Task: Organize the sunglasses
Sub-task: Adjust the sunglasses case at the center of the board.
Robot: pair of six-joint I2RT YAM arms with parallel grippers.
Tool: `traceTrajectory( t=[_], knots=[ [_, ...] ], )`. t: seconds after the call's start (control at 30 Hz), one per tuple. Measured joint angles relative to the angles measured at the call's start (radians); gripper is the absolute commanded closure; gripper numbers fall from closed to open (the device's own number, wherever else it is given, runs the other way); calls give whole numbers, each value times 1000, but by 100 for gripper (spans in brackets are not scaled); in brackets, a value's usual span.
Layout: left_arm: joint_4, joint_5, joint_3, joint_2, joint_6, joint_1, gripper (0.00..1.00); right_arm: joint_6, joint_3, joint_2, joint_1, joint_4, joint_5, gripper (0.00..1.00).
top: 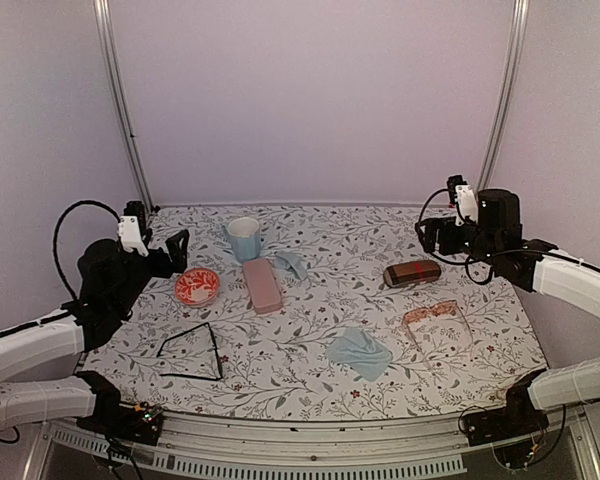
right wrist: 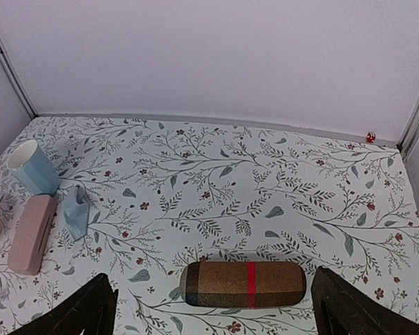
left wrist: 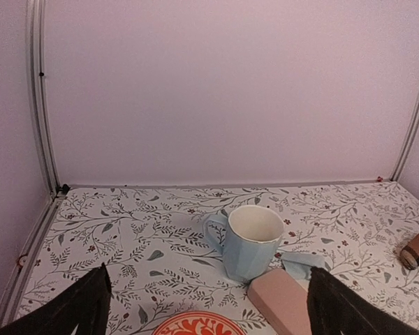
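Observation:
Black wire-framed sunglasses (top: 193, 354) lie unfolded at the front left of the table. Pale pinkish-tan sunglasses (top: 438, 325) lie at the front right. My left gripper (top: 173, 252) hangs open over the left side of the table, above and behind the black pair; in the left wrist view its fingertips (left wrist: 91, 303) stand wide apart with nothing between them. My right gripper (top: 432, 237) is open at the back right, just behind the brown red-banded case (top: 412, 273), which lies between its spread fingertips (right wrist: 342, 307) in the right wrist view (right wrist: 243, 285).
A pink oblong case (top: 262, 285) lies mid-table beside a pale blue mug (top: 244, 238) and a red patterned bowl (top: 197, 287). One blue cloth (top: 291, 263) sits next to the case, another (top: 360, 352) lies front centre. Walls enclose the table.

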Motion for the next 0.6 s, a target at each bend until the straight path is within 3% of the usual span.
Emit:
traceTrajectory(
  t=[0.33, 0.6],
  knots=[
    [6, -4, 0, 26, 0, -31, 1, 37, 47, 270, -6, -90, 48, 1],
    [23, -4, -6, 48, -5, -44, 1, 119, 80, 406, -166, -92, -83, 1]
  ],
)
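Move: Below and beyond the right hand, the brown sunglasses case lies about 8 cm ahead, 2 cm to the right and some 24 cm down. From the case, the light-framed glasses lie roughly 19 cm nearer the base and 6 cm right; the large blue cloth is 27 cm nearer and 12 cm left. From the left hand, the case is about 12 cm ahead, 53 cm right and 24 cm below. Dropping quickly towards the brown case, the right hand sinks about 14 cm while easing forward, then also swings right late on, some 4 cm each way. Its wrist tips fingers-down by about 25 degrees with a slight clockwise turn; the fingers stay wide open and end still above the case. The empty left hand drifts slightly right and down, also open. ##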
